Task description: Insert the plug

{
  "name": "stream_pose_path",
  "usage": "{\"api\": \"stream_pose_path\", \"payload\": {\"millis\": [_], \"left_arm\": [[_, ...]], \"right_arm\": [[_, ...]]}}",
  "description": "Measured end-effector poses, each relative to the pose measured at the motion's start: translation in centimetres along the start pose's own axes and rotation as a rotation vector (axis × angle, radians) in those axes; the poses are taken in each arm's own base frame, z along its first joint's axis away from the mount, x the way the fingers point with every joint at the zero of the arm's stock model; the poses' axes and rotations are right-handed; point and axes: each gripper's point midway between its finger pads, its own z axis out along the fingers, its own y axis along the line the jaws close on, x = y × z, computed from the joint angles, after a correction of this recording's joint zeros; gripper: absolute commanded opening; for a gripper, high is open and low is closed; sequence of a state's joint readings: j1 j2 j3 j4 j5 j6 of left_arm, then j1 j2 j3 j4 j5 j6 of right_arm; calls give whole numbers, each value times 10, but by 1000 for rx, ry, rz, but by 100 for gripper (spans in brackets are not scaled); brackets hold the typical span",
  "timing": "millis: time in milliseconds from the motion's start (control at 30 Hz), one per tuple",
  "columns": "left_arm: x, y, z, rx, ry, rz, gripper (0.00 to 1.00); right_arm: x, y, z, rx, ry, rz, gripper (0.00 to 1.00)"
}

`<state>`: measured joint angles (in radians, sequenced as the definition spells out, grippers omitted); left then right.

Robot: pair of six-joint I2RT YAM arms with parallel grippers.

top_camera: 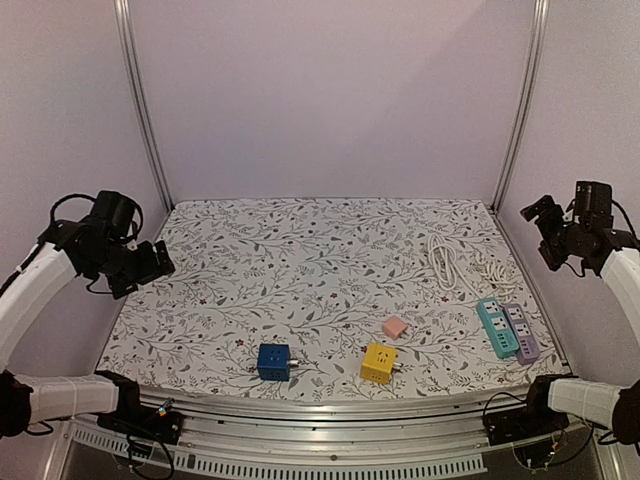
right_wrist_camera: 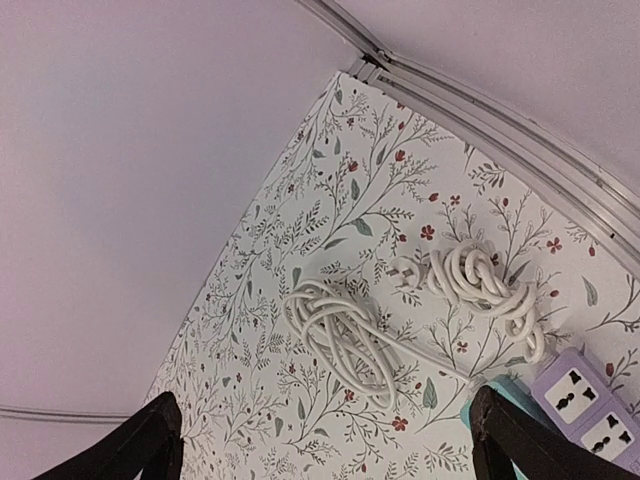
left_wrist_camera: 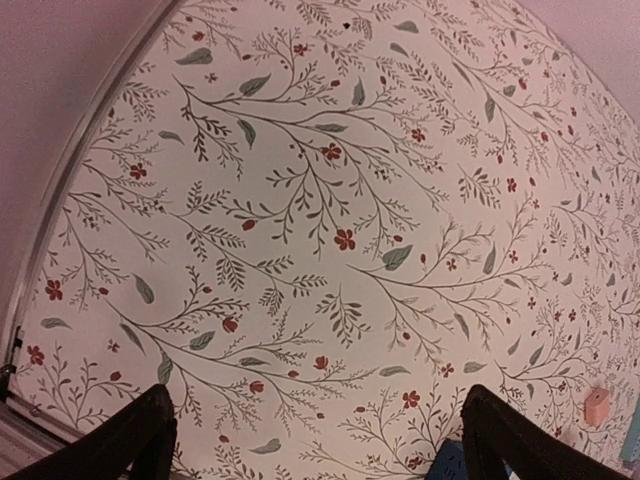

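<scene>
A white plug (right_wrist_camera: 405,274) lies on the floral mat at the end of a knotted white cord (right_wrist_camera: 490,285). A second white cord coil (right_wrist_camera: 340,340) lies beside it. Both cords (top_camera: 450,262) lead to a teal power strip (top_camera: 496,326) and a purple power strip (top_camera: 521,332) at the right. The purple strip (right_wrist_camera: 590,405) shows in the right wrist view. My right gripper (top_camera: 545,232) is open and empty, high above the right edge (right_wrist_camera: 325,445). My left gripper (top_camera: 160,262) is open and empty above the left edge (left_wrist_camera: 320,450).
A blue cube adapter (top_camera: 273,361), a yellow cube adapter (top_camera: 378,362) and a small pink cube (top_camera: 395,327) sit near the mat's front edge. The blue cube's corner (left_wrist_camera: 445,465) and the pink cube (left_wrist_camera: 597,404) show in the left wrist view. Metal frame posts stand at the back corners.
</scene>
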<state>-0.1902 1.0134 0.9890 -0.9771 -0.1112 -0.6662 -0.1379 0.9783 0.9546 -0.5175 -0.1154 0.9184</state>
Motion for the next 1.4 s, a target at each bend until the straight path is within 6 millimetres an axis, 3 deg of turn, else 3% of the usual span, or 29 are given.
{"api": "stream_pose_path", "payload": {"millis": [200, 500, 700, 900, 1067, 1200, 1400], "left_arm": [[25, -19, 1, 54, 48, 90, 99], [63, -54, 1, 126, 125, 267, 100], [96, -79, 11, 147, 205, 403, 99], [138, -122, 12, 192, 274, 604, 99], [168, -157, 13, 231, 307, 715, 99], [186, -168, 19, 213, 339, 747, 99], [209, -168, 17, 197, 370, 764, 100]], "right_arm": [[33, -22, 12, 25, 123, 30, 99], [46, -18, 13, -7, 193, 12, 99], [56, -29, 8, 43, 240, -14, 99], [65, -27, 1, 45, 286, -64, 99], [85, -27, -2, 55, 353, -106, 99], [104, -32, -3, 101, 415, -155, 99], [125, -32, -5, 130, 481, -241, 99]]}}
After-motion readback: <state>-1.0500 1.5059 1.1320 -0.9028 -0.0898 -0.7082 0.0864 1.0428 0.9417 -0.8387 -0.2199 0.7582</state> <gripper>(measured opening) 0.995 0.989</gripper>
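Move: The blue plug lies about 24 cm to the left hand's right, 8 cm back and 16 cm below; the yellow plug stands 20 cm farther right, level with the blue. From the right hand the yellow plug is some 34 cm left, 15 back and 24 below, the pink plug 29 left and 6 back, and the teal power strip 7 left and 6 back, both about 25 below. Towards the blue plug: the left hand swings some 24 cm right, drawing back and sinking about 8 cm each, turning clockwise nearly 50 degrees and tipping steeper, to hang open just over the plug without touching. Meanwhile the right hand, also open, first dips, then moves left, back and farther down towards the yellow and pink plugs, turning counter-clockwise and tipping down. ##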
